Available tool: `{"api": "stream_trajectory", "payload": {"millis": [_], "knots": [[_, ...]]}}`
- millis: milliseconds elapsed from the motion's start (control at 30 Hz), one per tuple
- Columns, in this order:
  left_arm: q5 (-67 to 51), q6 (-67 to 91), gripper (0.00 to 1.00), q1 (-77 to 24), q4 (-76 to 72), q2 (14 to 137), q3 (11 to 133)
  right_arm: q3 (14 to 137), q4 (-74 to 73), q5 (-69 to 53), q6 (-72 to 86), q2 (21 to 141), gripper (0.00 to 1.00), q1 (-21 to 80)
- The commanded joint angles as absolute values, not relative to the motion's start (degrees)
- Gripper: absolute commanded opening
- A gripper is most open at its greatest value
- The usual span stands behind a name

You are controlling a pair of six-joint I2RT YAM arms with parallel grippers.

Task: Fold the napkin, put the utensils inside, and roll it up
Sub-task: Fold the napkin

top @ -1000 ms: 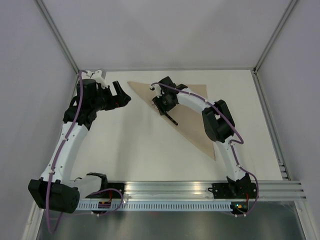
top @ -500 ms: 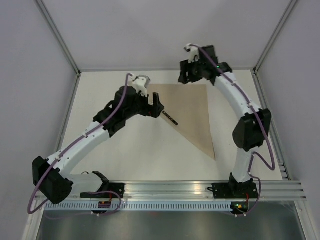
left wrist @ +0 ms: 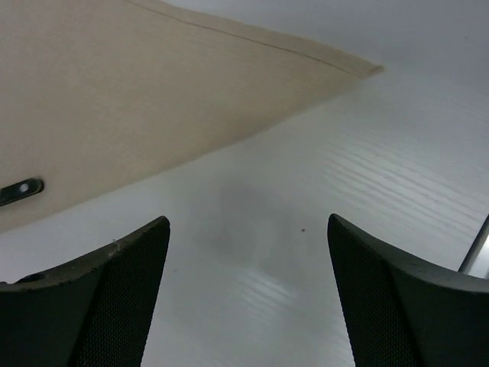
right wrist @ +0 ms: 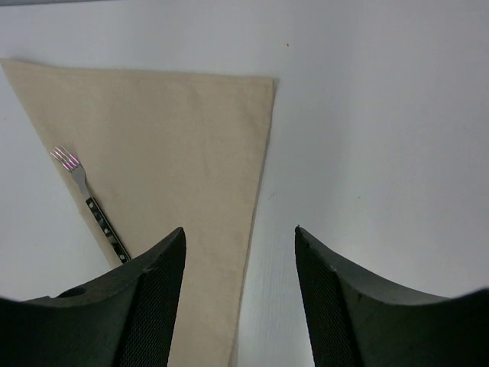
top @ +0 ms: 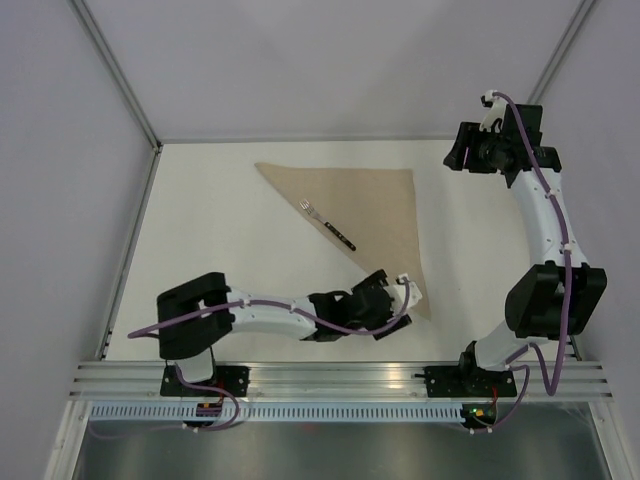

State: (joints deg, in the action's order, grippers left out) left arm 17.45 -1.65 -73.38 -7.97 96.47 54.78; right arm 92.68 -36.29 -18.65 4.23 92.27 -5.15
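The tan napkin (top: 375, 215) lies folded into a triangle on the white table, its long edge running from back left to front right. One of the utensils, a fork (top: 328, 225) with a dark handle, rests on it along that long edge. My left gripper (top: 392, 300) is low beside the napkin's near corner, open, with bare table between its fingers (left wrist: 246, 220). The napkin (left wrist: 114, 92) and the fork's handle end (left wrist: 19, 189) show at the upper left of the left wrist view. My right gripper (top: 455, 158) is raised at the back right, open and empty (right wrist: 240, 229), looking down on the napkin (right wrist: 168, 153) and fork (right wrist: 88, 202).
Grey walls with metal corner posts (top: 120, 75) enclose the table on three sides. An aluminium rail (top: 340, 378) carrying both arm bases runs along the near edge. The left arm (top: 270, 315) lies low across the front of the table.
My right gripper left the fork on the napkin and rose away to the back right. My left arm swung from the back left down to the napkin's near corner.
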Motion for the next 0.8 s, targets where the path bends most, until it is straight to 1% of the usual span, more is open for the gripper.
{"api": "stream_trajectory", "payload": {"millis": [0, 33, 167, 367, 567, 767], "knots": [[23.20, -9.66, 0.87, -78.65, -14.77, 102.47, 59.85, 92.02, -38.67, -18.81, 3.52, 91.23, 0.64, -6.76], [23.64, -10.19, 0.87, -79.45, -14.94, 105.18, 61.33, 91.93, -38.85, -18.81, 3.43, 91.23, 0.64, -7.38], [24.61, -13.00, 0.84, -82.52, -18.01, 109.15, 62.84, 91.67, -38.76, -18.11, 3.25, 90.35, 0.64, -8.17], [24.35, -14.06, 0.81, -82.79, -21.53, 112.58, 63.90, 90.97, -38.41, -18.02, 3.60, 90.18, 0.63, -8.26], [24.08, -13.80, 0.72, -82.79, -24.52, 117.51, 66.27, 89.83, -37.35, -18.46, 3.78, 90.00, 0.63, -8.26], [27.33, -15.02, 0.67, -82.79, -28.20, 121.90, 68.55, 89.21, -37.00, -19.16, 3.78, 90.18, 0.62, -8.26]]}}
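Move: The napkin's near corner lies about 12 cm to the left hand's right, roughly 1 cm nearer the base and some 8 cm below. The middle of the folded napkin is about 25 cm ahead of that hand and 4 cm to its left. The fork on it lies some 24 cm ahead and 15 cm to the left. From the right hand, the corner is about 28 cm back, 6 cm to the left and 26 cm below. Without touching anything yet, the left hand heads for the napkin's near corner, going about 9 cm right while sinking some 6 cm, first also drawing back nearly 5 cm, then easing slightly forward. Its fingers tip up towards level by about 10 degrees and close partway, still clearly open. The right hand, empty, drifts 2–3 cm right and down. ##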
